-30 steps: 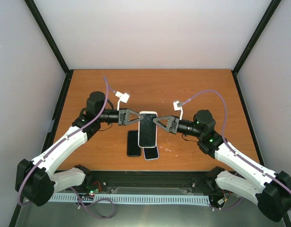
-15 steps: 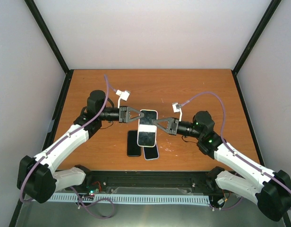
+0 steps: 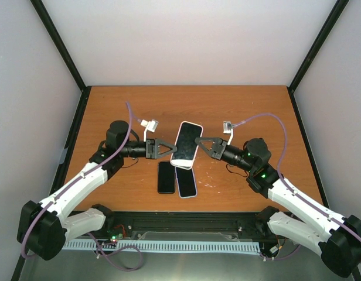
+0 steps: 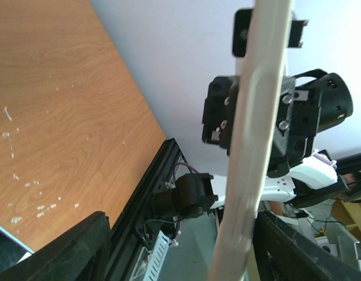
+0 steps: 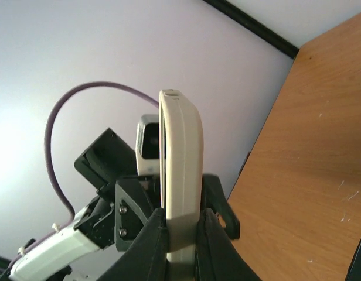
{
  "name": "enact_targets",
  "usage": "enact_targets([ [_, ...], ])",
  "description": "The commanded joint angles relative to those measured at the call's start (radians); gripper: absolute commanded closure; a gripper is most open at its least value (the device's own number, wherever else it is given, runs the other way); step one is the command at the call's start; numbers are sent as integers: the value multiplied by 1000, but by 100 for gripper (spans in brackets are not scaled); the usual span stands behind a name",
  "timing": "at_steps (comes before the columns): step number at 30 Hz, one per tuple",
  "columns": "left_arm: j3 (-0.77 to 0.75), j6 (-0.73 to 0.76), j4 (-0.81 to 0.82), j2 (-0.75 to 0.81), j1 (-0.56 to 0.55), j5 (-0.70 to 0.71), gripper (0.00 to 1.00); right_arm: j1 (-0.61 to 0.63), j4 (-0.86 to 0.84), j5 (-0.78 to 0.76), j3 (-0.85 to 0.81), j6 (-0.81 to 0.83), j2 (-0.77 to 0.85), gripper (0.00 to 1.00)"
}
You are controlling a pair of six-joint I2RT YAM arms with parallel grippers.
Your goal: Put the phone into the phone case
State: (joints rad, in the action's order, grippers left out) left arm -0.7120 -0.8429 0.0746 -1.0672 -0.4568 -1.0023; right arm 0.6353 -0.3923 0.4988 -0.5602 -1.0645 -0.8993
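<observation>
The white phone case [image 3: 186, 143] hangs tilted above the table, dark face up. My right gripper [image 3: 199, 141] is shut on its right edge. In the right wrist view the pale rim of the case [image 5: 180, 158] stands clamped between my right gripper's [image 5: 181, 234] black fingers. My left gripper [image 3: 167, 148] is open at the case's lower left edge. In the left wrist view the case rim [image 4: 256, 117] runs between my left gripper's [image 4: 180, 252] spread jaws, nearer the right one. A black phone [image 3: 166, 177] lies flat on the table below.
A second dark slab with a light rim [image 3: 186, 182] lies right of the black phone. The wooden table [image 3: 256, 111] has a black rail [image 3: 186, 219] along its near edge and black posts at the sides. Purple cables arch over both arms.
My left gripper has opened and let go of the case. The right gripper closed on it and swung its far end up and away; it now hangs tilted.
</observation>
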Motion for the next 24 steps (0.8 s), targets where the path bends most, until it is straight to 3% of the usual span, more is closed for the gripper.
enact_targets([
  [1, 12, -29, 39, 34, 1, -27, 38, 5, -79, -88, -52, -29, 5, 97],
  [6, -12, 0, -15, 22, 1, -21, 64, 4, -96, -86, -61, -46, -28, 97],
  [11, -47, 57, -109, 17, 1, 35, 84, 4, -72, -100, -61, -32, -29, 97],
  [16, -100, 122, -227, 7, 1, 117, 92, 4, -49, -103, -59, -16, -34, 97],
  [24, -108, 102, -228, 14, 1, 122, 91, 5, 9, -98, -84, 22, -52, 97],
])
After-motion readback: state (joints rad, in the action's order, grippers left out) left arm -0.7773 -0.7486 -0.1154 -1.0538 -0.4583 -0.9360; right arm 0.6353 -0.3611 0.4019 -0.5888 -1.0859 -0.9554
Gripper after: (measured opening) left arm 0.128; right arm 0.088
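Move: The phone in the white case hangs between the hands: its middle is about 5 cm right and 1 cm ahead of the left hand, 1 cm above it, with the near left edge already between the open fingers. From the right hand, which still grips the other edge, the middle is 4 cm left, 1 cm back and 1 cm below. Some 24 cm below the left hand lie the black phone, 3 cm left and level, and the blue-cased phone, 5 cm right and 1 cm back. Forward by some 2.5 cm and slightly down, the right hand carries the white case while keeping its pinch, turning about 5 degrees clockwise. The left hand stays almost in place, easing back under a centimetre and forward again; its fingers close on the case's left edge near the lower end and keep that pinch, the wrist rolling slightly at the end. ##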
